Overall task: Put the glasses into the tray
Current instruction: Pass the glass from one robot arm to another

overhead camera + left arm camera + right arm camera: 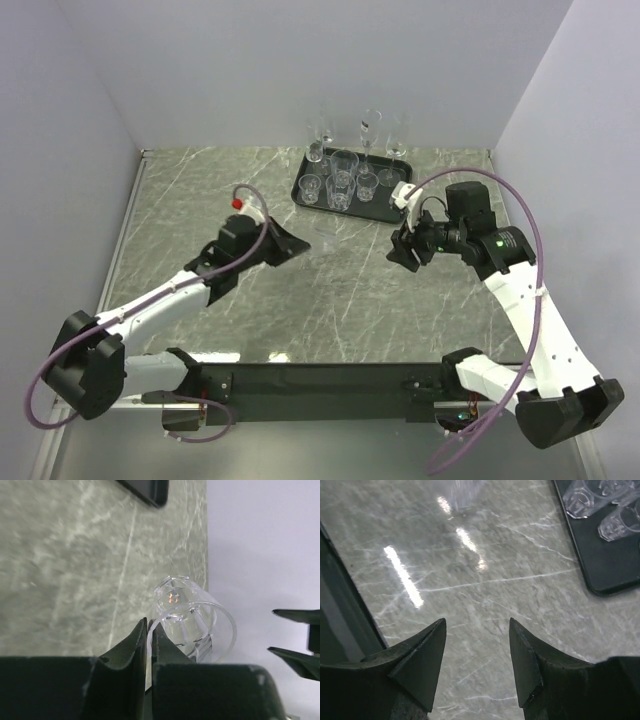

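The black tray [308, 166] sits at the back of the table and holds several clear glasses: short tumblers [340, 193] in front, tall stemmed flutes [370, 135] behind. My left gripper [290, 244] is left of the tray and in front of it. In the left wrist view it [149, 627] is shut on the rim of a small clear tumbler [192, 622], held tilted above the table. My right gripper [403, 254] is open and empty, just right of the tray's front edge. In the right wrist view it [477, 630] hovers over bare marble, with the tray [607, 570] and two tumblers [580, 500] at upper right.
The table is grey-green marble with white walls at the back and both sides. The tray's corner [150, 490] shows at the top of the left wrist view, and the right gripper's fingers [300, 640] at its right edge.
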Controlling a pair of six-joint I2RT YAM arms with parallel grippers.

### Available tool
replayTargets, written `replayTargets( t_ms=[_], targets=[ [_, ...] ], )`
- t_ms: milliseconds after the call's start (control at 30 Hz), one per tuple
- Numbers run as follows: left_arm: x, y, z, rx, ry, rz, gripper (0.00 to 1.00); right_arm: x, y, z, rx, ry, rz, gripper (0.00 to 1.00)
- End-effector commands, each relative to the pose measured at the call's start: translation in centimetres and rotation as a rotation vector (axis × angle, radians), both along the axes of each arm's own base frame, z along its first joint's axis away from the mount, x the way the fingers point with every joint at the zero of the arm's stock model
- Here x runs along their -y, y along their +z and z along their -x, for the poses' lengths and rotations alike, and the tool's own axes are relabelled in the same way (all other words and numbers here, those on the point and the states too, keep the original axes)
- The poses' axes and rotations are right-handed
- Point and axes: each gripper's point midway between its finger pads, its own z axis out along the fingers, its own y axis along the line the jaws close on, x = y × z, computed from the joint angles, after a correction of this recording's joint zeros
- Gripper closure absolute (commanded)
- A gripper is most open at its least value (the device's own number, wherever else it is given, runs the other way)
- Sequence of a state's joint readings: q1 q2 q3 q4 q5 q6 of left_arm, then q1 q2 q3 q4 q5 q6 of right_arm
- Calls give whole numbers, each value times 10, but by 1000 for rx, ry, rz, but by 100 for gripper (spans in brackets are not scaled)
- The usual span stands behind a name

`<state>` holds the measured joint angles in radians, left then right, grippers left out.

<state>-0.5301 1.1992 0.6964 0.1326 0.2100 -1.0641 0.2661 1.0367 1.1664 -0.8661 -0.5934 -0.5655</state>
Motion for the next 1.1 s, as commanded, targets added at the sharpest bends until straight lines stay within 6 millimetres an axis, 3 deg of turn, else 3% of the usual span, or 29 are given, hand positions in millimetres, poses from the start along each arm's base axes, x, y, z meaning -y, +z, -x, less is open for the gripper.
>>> replayTargets(
  t_ms=[0,67,167,233,267,333,367,433,467,500,833,1067],
  targets=[
    [29,31,3,64,53,53,100,-4,16,6,-34,-49,-8,39],
    [54,38,20,62,0,61,100,-10,21,7,-61,-56,-22,39],
    [72,38,22,57,49,45,100,-17,27,8,-71,-72,-48,39],
    [83,27,22,29,76,23,100,-21,29,6,-65,-87,-62,37],
    [96,27,26,25,63,19,100,-23,28,6,-82,-109,-76,36],
    [105,24,27,12,84,-1,100,-24,26,0,-95,-165,-91,36],
    [112,33,26,18,88,6,100,-27,24,0,-105,-177,-92,36],
    [123,20,33,-15,90,-38,100,-25,21,-9,-105,-241,-89,36],
    [128,30,30,-1,109,-32,100,-26,21,-10,-117,-262,-100,36],
    [135,26,33,-7,104,-41,100,-26,21,-12,-115,-281,-103,36],
    [157,23,39,-32,120,-129,100,-15,-3,-29,-120,-431,-53,36],
    [162,26,40,-26,128,-138,100,-7,-27,-33,-141,-468,45,43]
  ],
)
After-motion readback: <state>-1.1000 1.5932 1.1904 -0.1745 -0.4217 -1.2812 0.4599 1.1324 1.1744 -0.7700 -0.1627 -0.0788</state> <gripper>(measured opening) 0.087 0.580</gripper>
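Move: The tumbler, its rim wall already pinched in the left fingers, has its middle about 4 cm to the right of that hand and 1 cm ahead; the open right gripper waits some 19 cm to the right of the left hand, 4 cm nearer the base and 5 cm higher. From the right hand the tumbler is about 15 cm left, 5 cm ahead and 6 cm below, while the tray's middle lies roughly 30 cm ahead, 8 cm left and 24 cm down. Keeping its pinch on the rim, the left hand carries the tumbler about 15 cm to the right at nearly constant height, drawing back some 4 cm early on and easing to a stop at the right gripper with a slight roll. The right hand first shifts a little left, back and up, then comes forward and sinks about 4 cm over the tumbler while turning some 25 degrees clockwise, its fingers staying open astride the glass; whether they touch it can't be seen. ##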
